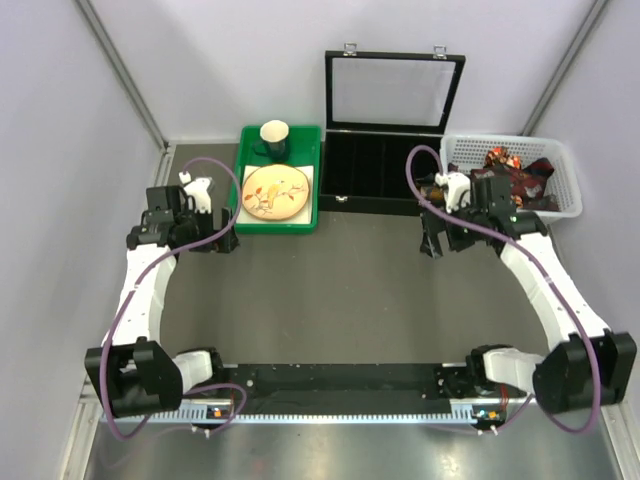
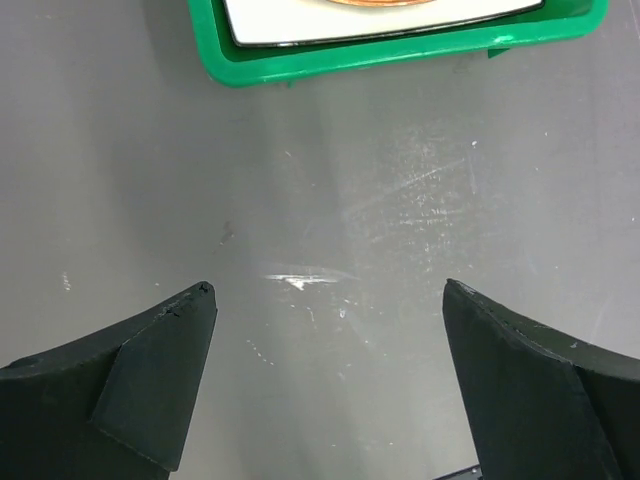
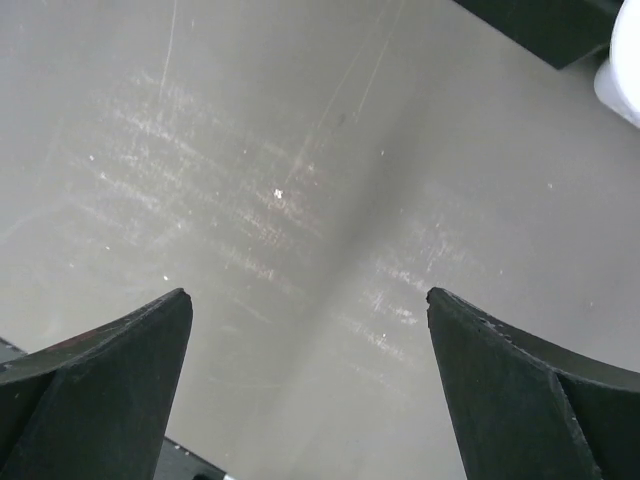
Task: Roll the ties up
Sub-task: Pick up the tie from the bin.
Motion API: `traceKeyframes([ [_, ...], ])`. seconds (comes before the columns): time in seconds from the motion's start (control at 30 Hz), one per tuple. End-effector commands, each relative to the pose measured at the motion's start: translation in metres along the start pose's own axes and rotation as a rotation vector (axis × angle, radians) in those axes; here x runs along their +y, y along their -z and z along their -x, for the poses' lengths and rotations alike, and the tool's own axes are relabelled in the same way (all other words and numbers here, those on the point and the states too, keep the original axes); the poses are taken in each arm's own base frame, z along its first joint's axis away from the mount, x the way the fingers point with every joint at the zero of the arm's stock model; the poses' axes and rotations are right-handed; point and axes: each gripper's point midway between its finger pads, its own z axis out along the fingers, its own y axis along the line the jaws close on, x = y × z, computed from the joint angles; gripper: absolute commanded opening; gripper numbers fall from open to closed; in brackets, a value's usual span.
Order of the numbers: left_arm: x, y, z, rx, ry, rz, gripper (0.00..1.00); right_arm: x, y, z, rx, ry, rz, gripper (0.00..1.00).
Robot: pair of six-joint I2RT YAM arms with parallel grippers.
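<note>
Several ties (image 1: pixel 517 172), dark maroon and red patterned, lie bunched in a white basket (image 1: pixel 560 160) at the back right. My right gripper (image 1: pixel 436 240) hangs open and empty over the bare table, left of the basket; its wrist view shows both fingers (image 3: pixel 110 370) spread over grey tabletop (image 3: pixel 300 230). My left gripper (image 1: pixel 224 238) is open and empty over the table next to the green tray (image 1: pixel 310 200); its fingers (image 2: pixel 150 370) stand wide apart in the left wrist view, with the tray's edge (image 2: pixel 300 60) at the top.
The green tray holds a plate (image 1: pixel 275 190) and a dark mug (image 1: pixel 274 140). A black compartment box (image 1: pixel 380 170) with raised clear lid (image 1: pixel 394 90) stands at back centre; its corner (image 3: pixel 540 30) shows in the right wrist view. Walls enclose left and right.
</note>
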Motion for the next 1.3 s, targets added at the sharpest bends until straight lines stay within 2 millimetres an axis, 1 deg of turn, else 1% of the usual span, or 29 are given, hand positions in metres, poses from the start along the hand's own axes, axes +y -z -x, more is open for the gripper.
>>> traceKeyframes([
  [0.0,-0.001,0.013,0.044,-0.121,-0.054,0.009,0.99,-0.002,0.010,0.042,-0.055,-0.020,0.041,0.99],
  [0.1,-0.007,0.015,0.063,-0.169,-0.008,-0.019,0.99,-0.010,0.018,0.069,-0.107,0.008,0.009,0.99],
  [0.13,-0.007,0.015,0.075,-0.211,-0.003,-0.020,0.99,-0.017,0.017,0.072,-0.098,0.034,0.004,0.99],
  [0.17,-0.006,0.015,0.082,-0.233,-0.002,-0.015,0.99,-0.024,0.024,0.087,-0.121,0.053,-0.023,0.99],
  [0.2,-0.006,0.016,0.090,-0.260,-0.005,-0.015,0.99,-0.034,0.025,0.092,-0.116,0.058,-0.040,0.99],
  [0.23,-0.005,0.016,0.100,-0.288,-0.021,-0.016,0.99,-0.051,0.020,0.094,-0.101,0.054,-0.038,0.99],
  [0.27,-0.005,0.017,0.110,-0.304,-0.034,-0.017,0.99,-0.059,0.028,0.112,-0.129,0.059,-0.039,0.99],
  [0.33,-0.008,0.016,0.119,-0.299,-0.081,-0.051,0.99,-0.099,0.038,0.123,-0.160,0.021,-0.091,0.99],
  [0.37,-0.012,0.014,0.123,-0.282,-0.101,-0.080,0.99,-0.115,0.038,0.138,-0.174,0.025,-0.104,0.98],
  [0.43,-0.021,0.011,0.128,-0.278,-0.142,-0.132,0.99,-0.138,0.041,0.146,-0.173,0.060,-0.137,0.98],
  [0.47,-0.025,0.009,0.132,-0.287,-0.158,-0.152,0.99,-0.154,0.043,0.155,-0.175,0.086,-0.161,0.98],
  [0.5,-0.030,0.009,0.134,-0.302,-0.207,-0.172,0.99,-0.168,0.041,0.156,-0.156,0.110,-0.207,0.98],
  [0.53,-0.042,0.007,0.134,-0.311,-0.250,-0.222,0.99,-0.179,0.039,0.158,-0.143,0.161,-0.240,0.98],
  [0.57,-0.047,0.005,0.139,-0.354,-0.296,-0.223,0.99,-0.192,0.029,0.158,-0.122,0.180,-0.254,0.98],
  [0.63,-0.059,-0.003,0.140,-0.366,-0.389,-0.222,0.99,-0.209,0.021,0.160,-0.095,0.247,-0.291,0.98],
  [0.67,-0.058,-0.012,0.140,-0.354,-0.409,-0.221,0.99,-0.217,0.018,0.165,-0.096,0.269,-0.305,0.98],
  [0.73,-0.072,-0.026,0.133,-0.301,-0.452,-0.272,0.99,-0.238,-0.003,0.162,-0.054,0.305,-0.329,0.98],
  [0.77,-0.074,-0.036,0.132,-0.272,-0.453,-0.293,0.99,-0.247,-0.005,0.168,-0.055,0.325,-0.349,0.97],
  [0.8,-0.076,-0.041,0.126,-0.243,-0.478,-0.317,0.99,-0.261,-0.024,0.158,-0.005,0.325,-0.357,0.97],
  [0.83,-0.082,-0.045,0.121,-0.224,-0.501,-0.343,0.99,-0.270,-0.030,0.157,0.011,0.349,-0.368,0.97],
  [0.87,-0.084,-0.052,0.118,-0.208,-0.522,-0.350,0.99,-0.277,-0.030,0.165,0.007,0.369,-0.389,0.97],
  [0.9,-0.085,-0.055,0.117,-0.198,-0.559,-0.351,0.99,-0.285,-0.039,0.161,0.033,0.375,-0.398,0.96],
  [0.93,-0.088,-0.058,0.109,-0.168,-0.571,-0.366,0.99,-0.294,-0.054,0.153,0.063,0.390,-0.388,0.96],
  [0.97,-0.090,-0.061,0.108,-0.152,-0.581,-0.384,0.99,-0.300,-0.058,0.156,0.062,0.404,-0.400,0.96],
  [1.0,-0.090,-0.064,0.105,-0.137,-0.590,-0.393,0.99,-0.306,-0.062,0.153,0.077,0.411,-0.410,0.96],
  [1.03,-0.091,-0.068,0.100,-0.108,-0.583,-0.406,0.99,-0.312,-0.075,0.145,0.101,0.421,-0.403,0.96],
  [1.07,-0.092,-0.070,0.098,-0.096,-0.583,-0.417,0.99,-0.317,-0.080,0.147,0.097,0.432,-0.416,0.96],
  [1.13,-0.094,-0.075,0.094,-0.074,-0.578,-0.430,0.99,-0.325,-0.094,0.136,0.125,0.432,-0.412,0.95],
  [1.27,-0.098,-0.081,0.088,-0.055,-0.545,-0.457,0.99,-0.326,-0.114,0.118,0.152,0.408,-0.371,0.93],
])
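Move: The dark red cat tie in the white bin lies about 29 cm ahead of the right hand, 21 cm to its right and 12 cm below. An orange patterned tie sits some 5 cm beyond that tie and 6 cm farther right; the open black case's middle is about 29 cm ahead and 16 cm left. From the left hand, the cat tie is about 88 cm right and 27 cm ahead. The cat tie in the bin is what the open right gripper closes in on: the hand climbs about 10 cm while swinging forward and right, then plunges some 16 cm down over the ties, about 28 cm forward in all, its left side rolling down 30 degrees. The left hand, open and empty, rises forward, then swings right and sinks beside the plate, turning clockwise. ##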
